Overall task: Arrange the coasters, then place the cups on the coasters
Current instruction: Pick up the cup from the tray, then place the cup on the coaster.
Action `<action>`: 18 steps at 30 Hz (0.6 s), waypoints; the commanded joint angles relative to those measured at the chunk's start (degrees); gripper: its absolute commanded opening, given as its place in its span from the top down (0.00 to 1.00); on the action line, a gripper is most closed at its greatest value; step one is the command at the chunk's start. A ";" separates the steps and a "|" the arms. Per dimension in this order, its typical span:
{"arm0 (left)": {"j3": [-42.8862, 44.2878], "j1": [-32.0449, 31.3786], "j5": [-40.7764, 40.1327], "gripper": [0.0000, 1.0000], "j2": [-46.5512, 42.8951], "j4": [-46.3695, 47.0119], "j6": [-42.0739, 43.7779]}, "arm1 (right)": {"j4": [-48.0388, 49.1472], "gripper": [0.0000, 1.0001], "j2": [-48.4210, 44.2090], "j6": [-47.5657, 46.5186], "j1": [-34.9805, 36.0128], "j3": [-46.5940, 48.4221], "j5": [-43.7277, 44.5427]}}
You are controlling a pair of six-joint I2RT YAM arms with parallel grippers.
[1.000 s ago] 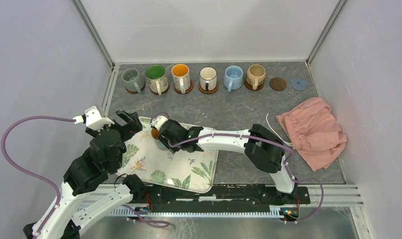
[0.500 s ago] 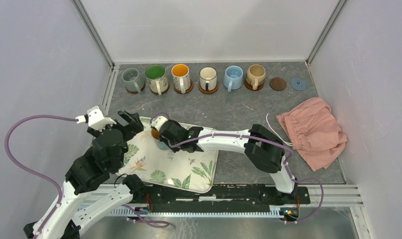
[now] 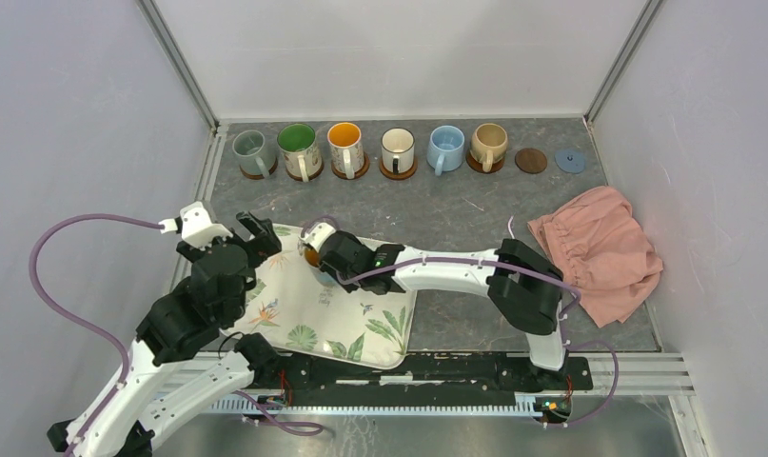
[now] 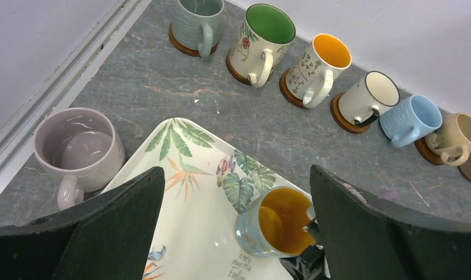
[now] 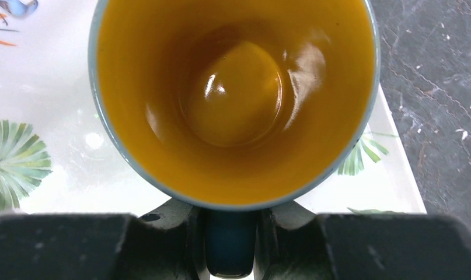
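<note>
A blue cup with an orange inside point(image 5: 233, 99) tilts over the leaf-print tray point(image 3: 351, 328). My right gripper point(image 5: 231, 233) is shut on its dark blue handle; from above, that right gripper point(image 3: 326, 261) reaches in from the right. My left gripper point(image 4: 236, 172) hovers open over the tray's left part, holding nothing. A pale pink cup point(image 4: 78, 149) stands on the table left of the tray. Along the back wall several cups stand on coasters, from the grey-green cup point(image 3: 251, 150) to the tan cup point(image 3: 489, 143). A dark brown coaster point(image 3: 530, 160) and a grey-blue coaster point(image 3: 570, 159) lie bare.
A crumpled pink cloth point(image 3: 599, 252) with white strings lies at the right. Metal rails and walls close in the table on the left, back and right. The left arm point(image 3: 185, 319) hides the pink cup from above.
The right jaws closed on the blue cup's handle and shifted a little right with it. The left arm moved slightly right, still open.
</note>
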 commanded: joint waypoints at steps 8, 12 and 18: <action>-3.11 -0.17 -0.98 0.00 2.09 4.83 -2.61 | 10.57 1.00 -11.52 0.78 -2.74 -5.00 1.89; -3.74 -0.17 -0.82 0.00 2.70 6.05 -1.93 | 11.18 1.00 -14.07 1.23 -3.97 -7.38 1.85; -4.78 -0.17 -0.03 0.00 4.08 8.35 -0.63 | 12.07 1.00 -18.59 2.07 -6.79 -12.23 2.15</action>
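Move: Some 47 cm to the right of the right hand, 35 cm farther out and 7 cm lower lies the empty brown coaster; that hand already holds the cup's handle. Level with the coaster, the beige cup stands about 11 cm to its left and the blue coaster lies 10 cm to its right. From the left hand, the pink cup is roughly 5 cm ahead, 10 cm left and 24 cm below. Carrying the amber-lined blue cup by its handle, still pinched between the fingertips, the right hand sweeps about 5 cm right over the tray while rising some 3 cm and easing forward, towards the empty coasters, with a slight clockwise turn. The left hand, empty and wide open, sinks about 2 cm and drifts a little forward and right. ##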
